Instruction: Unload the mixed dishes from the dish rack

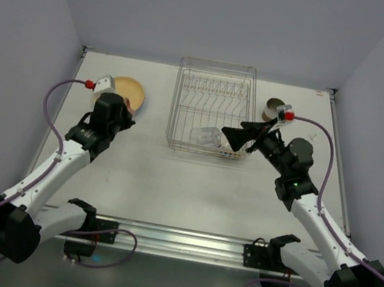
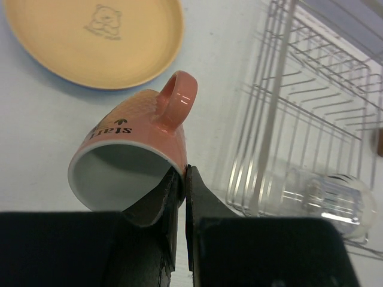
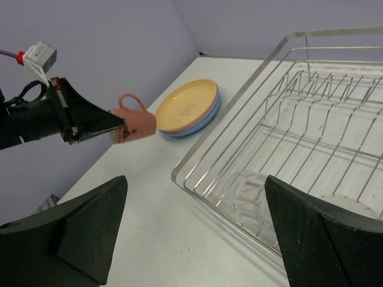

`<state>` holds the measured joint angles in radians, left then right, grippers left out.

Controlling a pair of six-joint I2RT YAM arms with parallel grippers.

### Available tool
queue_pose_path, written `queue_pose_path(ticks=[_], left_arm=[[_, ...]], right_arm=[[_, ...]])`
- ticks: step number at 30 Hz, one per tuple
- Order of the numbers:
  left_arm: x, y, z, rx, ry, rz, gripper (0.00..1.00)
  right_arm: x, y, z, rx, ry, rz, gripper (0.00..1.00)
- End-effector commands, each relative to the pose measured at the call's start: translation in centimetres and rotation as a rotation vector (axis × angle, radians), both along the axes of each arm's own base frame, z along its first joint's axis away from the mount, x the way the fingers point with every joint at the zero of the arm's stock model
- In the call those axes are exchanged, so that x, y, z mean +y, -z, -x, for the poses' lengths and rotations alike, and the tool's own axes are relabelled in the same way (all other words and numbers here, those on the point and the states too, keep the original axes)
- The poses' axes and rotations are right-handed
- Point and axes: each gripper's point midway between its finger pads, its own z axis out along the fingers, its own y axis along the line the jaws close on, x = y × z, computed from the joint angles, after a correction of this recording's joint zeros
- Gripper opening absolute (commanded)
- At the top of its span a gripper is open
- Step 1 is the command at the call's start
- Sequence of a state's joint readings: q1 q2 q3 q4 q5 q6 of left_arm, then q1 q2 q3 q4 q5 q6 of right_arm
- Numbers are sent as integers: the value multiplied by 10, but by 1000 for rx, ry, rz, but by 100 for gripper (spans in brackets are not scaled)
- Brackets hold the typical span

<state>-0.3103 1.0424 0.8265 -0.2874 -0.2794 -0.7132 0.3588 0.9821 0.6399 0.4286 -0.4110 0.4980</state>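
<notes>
My left gripper [image 2: 182, 173] is shut on the rim of the pink handled mug [image 2: 143, 143] and holds it tilted, just in front of the plate stack. The yellow-orange plate [image 2: 90, 36] lies on top of that stack, with a blue plate [image 3: 200, 124] under it; I cannot make out the purple plate. The dish rack [image 1: 218, 67] stands at the table's back middle. A small clear glass [image 3: 251, 194] lies on its side in the rack's near corner. My right gripper [image 3: 197, 230] is open and empty above that corner. The brown cup [image 1: 273, 111] stands right of the rack. A white round thing [image 3: 350, 206] shows inside the rack.
Grey walls close in the table at the left, right and back. The rack's upright prongs [image 3: 335, 89] hold no plates. The left arm [image 1: 103, 125] reaches to the plate stack [image 1: 121, 91]; the right arm [image 1: 289, 160] reaches over the rack's near right corner.
</notes>
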Motion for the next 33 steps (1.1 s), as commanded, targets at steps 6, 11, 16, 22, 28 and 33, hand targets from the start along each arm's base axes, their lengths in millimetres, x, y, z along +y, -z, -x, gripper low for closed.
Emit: queue_pose_path(ticks=[6, 11, 16, 22, 28, 33], left_arm=[[69, -14, -3, 22, -367, -141, 0], [106, -6, 5, 116, -577, -248, 0], [124, 9, -4, 225, -667, -251, 0], [146, 29, -10, 362, -775, -231, 0], [152, 54, -26, 459, -744, -145, 0], [160, 68, -30, 492, -742, -103, 0]], right_arm=[[7, 17, -10, 16, -19, -18, 99], [1, 36, -18, 49, 37, -27, 99], [0, 43, -22, 57, 56, -23, 99], [-2, 46, -22, 60, 66, -16, 99], [-2, 50, -23, 67, 66, -11, 99], [-2, 50, -23, 67, 64, -9, 99]])
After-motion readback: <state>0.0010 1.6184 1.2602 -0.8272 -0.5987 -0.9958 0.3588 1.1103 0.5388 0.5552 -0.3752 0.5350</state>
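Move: The pink mug is in my left hand's fingers; the clear table I'm taking it to lies about 15 cm left of that hand, some 2 cm ahead and 19 cm below. The plate stack is roughly 20 cm ahead, 9 cm left and 17 cm below; the rack's middle is 23 cm ahead and 25 cm right. From my empty right hand, the glass lies about 14 cm ahead, 6 cm left, 23 cm down, and the white dish 11 cm ahead, 3 cm right, just as low. Keeping my pinch on the mug's rim, I sweep my left hand about 15 cm left past the near side of the plates while sinking some 8 cm, turning it counter-clockwise and tipping the fingers steeply down. Meanwhile I lower my open right hand about 6 cm towards the glass and white dish, then hold it there, touching nothing. ##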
